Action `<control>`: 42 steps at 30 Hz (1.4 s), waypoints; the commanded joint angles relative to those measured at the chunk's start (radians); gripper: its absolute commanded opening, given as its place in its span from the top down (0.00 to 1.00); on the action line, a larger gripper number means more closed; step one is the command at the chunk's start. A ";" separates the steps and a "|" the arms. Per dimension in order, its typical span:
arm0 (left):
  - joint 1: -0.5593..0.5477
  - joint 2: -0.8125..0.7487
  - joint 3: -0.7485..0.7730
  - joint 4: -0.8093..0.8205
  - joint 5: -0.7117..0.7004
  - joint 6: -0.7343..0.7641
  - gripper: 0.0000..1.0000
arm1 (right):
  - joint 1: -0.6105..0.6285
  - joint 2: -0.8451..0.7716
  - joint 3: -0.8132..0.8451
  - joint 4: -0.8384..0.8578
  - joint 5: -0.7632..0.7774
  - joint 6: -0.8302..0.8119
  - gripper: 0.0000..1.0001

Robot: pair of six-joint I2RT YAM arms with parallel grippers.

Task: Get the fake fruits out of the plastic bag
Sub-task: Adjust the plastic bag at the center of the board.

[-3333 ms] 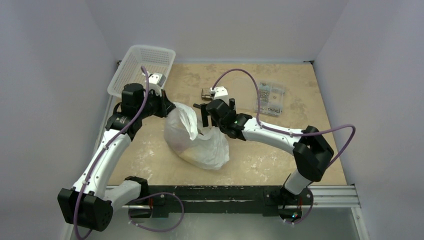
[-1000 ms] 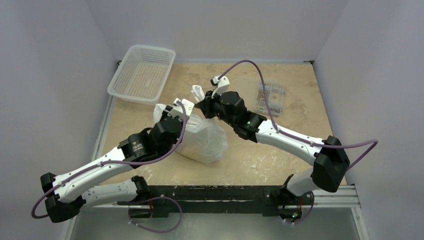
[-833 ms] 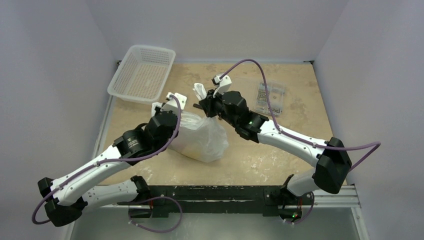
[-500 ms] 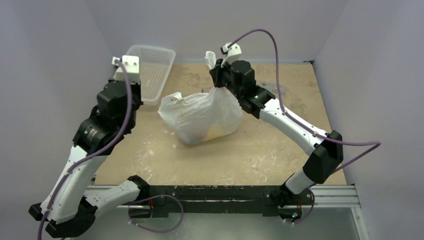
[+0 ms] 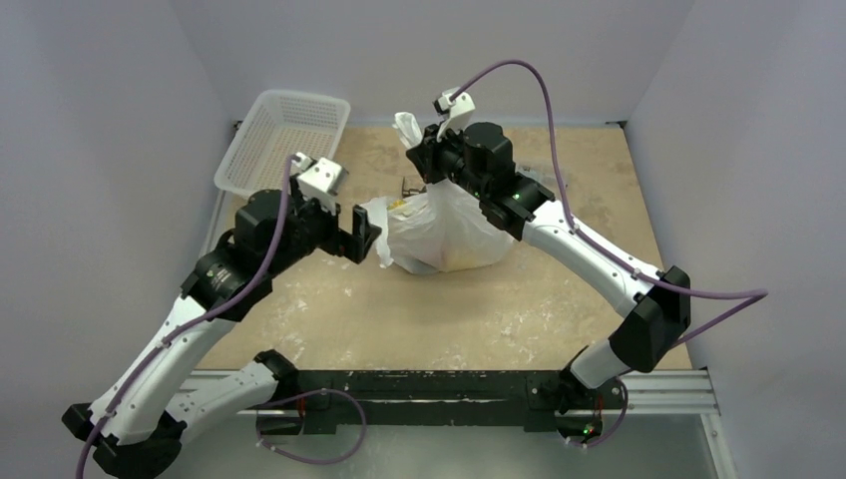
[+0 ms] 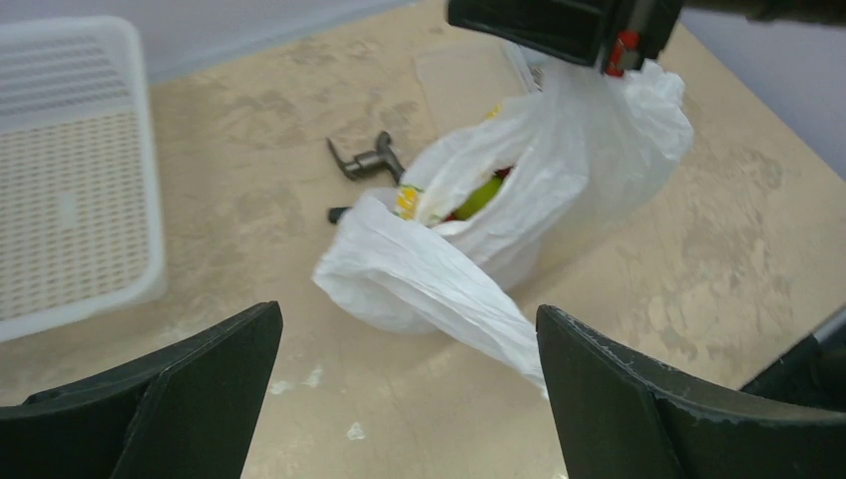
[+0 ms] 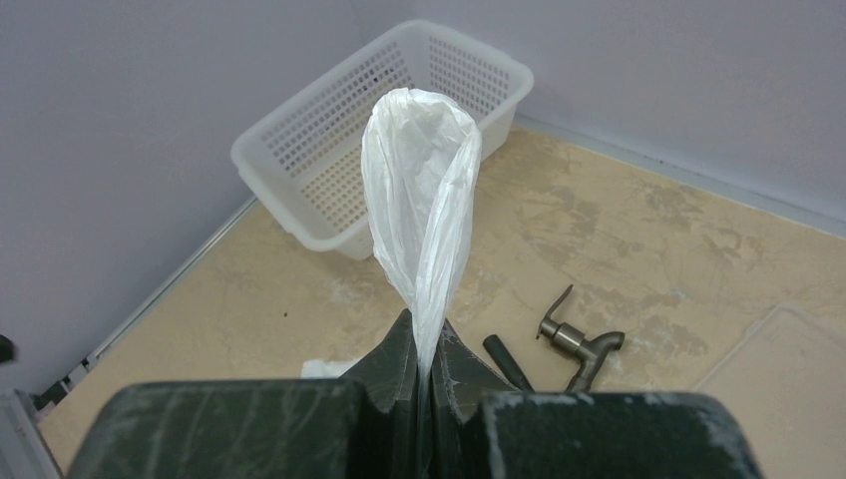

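The plastic bag [image 5: 444,228] hangs partly lifted at mid table, its mouth gaping to the left. My right gripper [image 5: 424,160] is shut on one handle loop [image 7: 424,190], pinched at the jaws [image 7: 429,344] and sticking up above them. Inside the mouth, the left wrist view shows fake fruits: a green one [image 6: 481,196] and a sliver of red [image 6: 459,213]. My left gripper [image 5: 367,236] stands open just left of the bag. The bag's loose handle [image 6: 429,279] trails between its fingers [image 6: 407,314], close to the right finger [image 6: 599,399].
A white mesh basket [image 5: 284,140] stands at the back left. A small metal tap [image 6: 364,163] lies behind the bag. A corner of a clear flat box [image 7: 778,359] shows at the right. The enclosure's walls close in the table on three sides.
The left arm rose at the bag's left side, and its gripper now stands open. The right gripper closed on the handle and lifted it; the bag shifted right.
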 commanded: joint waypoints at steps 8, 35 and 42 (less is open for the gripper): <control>-0.252 0.074 -0.036 0.048 -0.373 0.004 0.00 | 0.002 -0.040 0.008 0.040 -0.062 0.027 1.00; -0.045 0.170 0.305 -0.358 -0.377 0.034 1.00 | -0.025 -0.001 0.083 0.050 -0.067 -0.035 1.00; -0.027 0.007 0.542 -0.524 -0.225 -0.155 1.00 | -0.076 0.194 0.433 -0.076 -0.122 -0.026 1.00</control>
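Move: Just ahead of the open left hand hangs the plastic bag's loose handle, about 5 cm forward, 2 cm right and 9 cm below. The bag's body with the fruits sits some 10 cm ahead, 13 cm right and 22 cm down, and the metal faucet lies roughly 27 cm ahead, 7 cm right, on the board. From the right hand, already gripping the opposite handle, the loose handle is about 9 cm back, 8 cm left and 11 cm below. Dipping back and right about 5 cm first, the open left hand then swings forward and down, rolling its left side up some 20 degrees, and pinches the bag's loose handle. Fingers shut, it whips up about 17 cm, left and back, rolling level again. The right hand keeps its handle pinched, easing slightly back, then rising forward and up about 5 cm each way. ##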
